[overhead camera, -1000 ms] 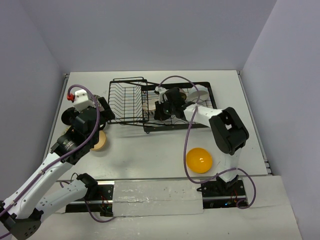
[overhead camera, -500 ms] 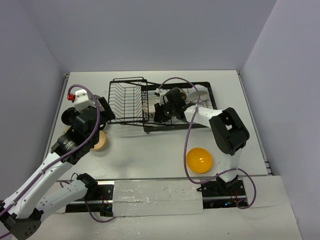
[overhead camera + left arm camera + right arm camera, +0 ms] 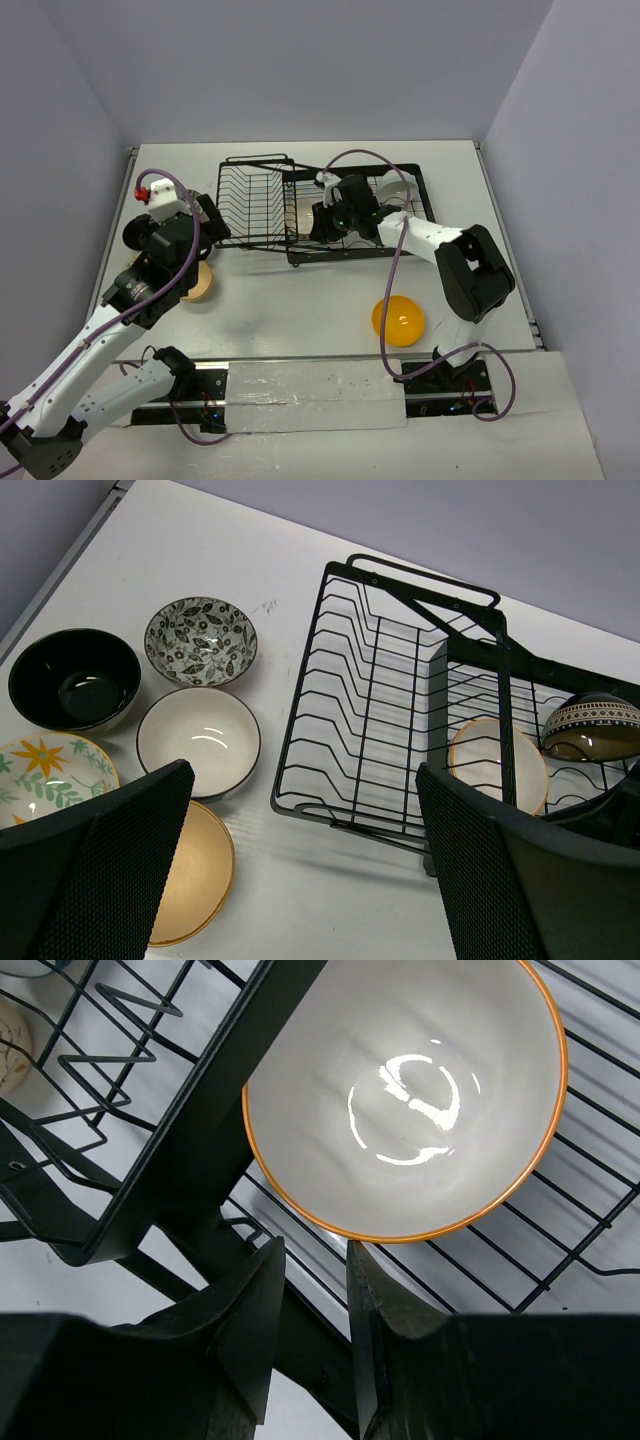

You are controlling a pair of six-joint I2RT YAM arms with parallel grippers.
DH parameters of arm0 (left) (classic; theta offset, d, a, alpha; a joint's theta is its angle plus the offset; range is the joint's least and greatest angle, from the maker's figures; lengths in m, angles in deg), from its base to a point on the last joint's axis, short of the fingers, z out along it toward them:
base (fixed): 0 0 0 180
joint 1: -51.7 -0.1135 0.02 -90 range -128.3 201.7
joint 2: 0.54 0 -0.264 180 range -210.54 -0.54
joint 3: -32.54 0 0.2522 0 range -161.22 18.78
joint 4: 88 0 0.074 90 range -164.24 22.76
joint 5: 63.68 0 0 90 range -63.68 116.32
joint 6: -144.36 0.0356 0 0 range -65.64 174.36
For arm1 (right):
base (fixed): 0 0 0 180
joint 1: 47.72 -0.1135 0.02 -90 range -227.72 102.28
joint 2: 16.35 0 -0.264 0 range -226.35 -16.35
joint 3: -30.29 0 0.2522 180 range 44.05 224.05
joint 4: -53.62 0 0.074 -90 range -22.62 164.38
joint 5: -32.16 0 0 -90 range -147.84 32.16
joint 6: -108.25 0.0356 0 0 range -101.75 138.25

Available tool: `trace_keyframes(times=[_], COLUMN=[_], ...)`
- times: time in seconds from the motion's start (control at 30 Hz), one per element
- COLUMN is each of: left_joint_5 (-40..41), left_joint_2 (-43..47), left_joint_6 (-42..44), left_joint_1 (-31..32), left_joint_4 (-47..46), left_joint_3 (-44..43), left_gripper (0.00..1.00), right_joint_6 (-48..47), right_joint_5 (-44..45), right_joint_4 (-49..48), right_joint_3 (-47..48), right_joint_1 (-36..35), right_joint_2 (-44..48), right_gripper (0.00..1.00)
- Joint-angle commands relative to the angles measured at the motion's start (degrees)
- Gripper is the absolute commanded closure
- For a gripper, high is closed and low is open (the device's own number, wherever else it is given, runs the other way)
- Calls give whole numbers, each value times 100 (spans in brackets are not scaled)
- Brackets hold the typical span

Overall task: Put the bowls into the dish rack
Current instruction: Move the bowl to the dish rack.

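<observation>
The black wire dish rack [image 3: 260,200] stands at the back of the table. My right gripper [image 3: 330,222] is down inside its basket section. In the right wrist view its jaws [image 3: 315,1260] are open a little, with nothing between them. A white bowl with an orange rim [image 3: 410,1090] lies on the rack wires [image 3: 200,1130] just beyond the fingertips. My left gripper [image 3: 300,880] hangs wide open and empty above the table, left of the rack [image 3: 400,710]. Below it are a tan bowl [image 3: 195,870], a white bowl [image 3: 198,740] and a black bowl [image 3: 74,678]. An orange-yellow bowl [image 3: 399,320] sits near the right arm's base.
A grey leaf-patterned bowl [image 3: 200,640] and a yellow-flowered bowl [image 3: 45,775] sit with the others at the left. A brown patterned bowl [image 3: 590,725] rests in the basket beside the orange-rimmed bowl [image 3: 497,762]. Walls close in the table on three sides.
My right gripper's jaws have parted beside the orange-rimmed bowl in the basket. The right arm's elbow has swung to the right. The left arm has not moved.
</observation>
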Motion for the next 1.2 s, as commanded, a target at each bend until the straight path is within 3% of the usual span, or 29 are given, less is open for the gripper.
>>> trace_keyframes(times=[0.0,1.17], left_joint_5=[-59,20], left_joint_2=[64,64], left_joint_6=[71,80], left_joint_1=[-19,-19], left_joint_4=[-184,-184], left_joint_3=[-38,-21], left_gripper=[1,1], right_joint_6=[-92,-84], right_joint_5=[49,84], right_joint_4=[20,257], right_joint_3=[-13,1455], right_joint_1=[24,50], right_joint_2=[192,-1258], right_gripper=[61,60])
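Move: The white, orange-rimmed bowl lies open side up in the rack, its middle roughly 6 cm ahead of the right hand, 2 cm to its left and 4 cm lower. The upright wire divider stands about 6 cm left of this hand and 4 cm ahead, and the dark patterned bowl some 11 cm ahead and 9 cm to its right. From the left hand the orange-rimmed bowl is about 14 cm ahead, 25 cm to the right and 22 cm down. With its fingers kept partly open, the right hand first sinks about 2 cm at the near side of the orange-rimmed bowl, then travels forward and slightly left, some 4 cm forward in all, into the rack beside the divider. A fingertip comes in beneath the bowl's near rim and pushes its outer wall forward to tip it up, with no grip closed and the wrist hardly turning. ##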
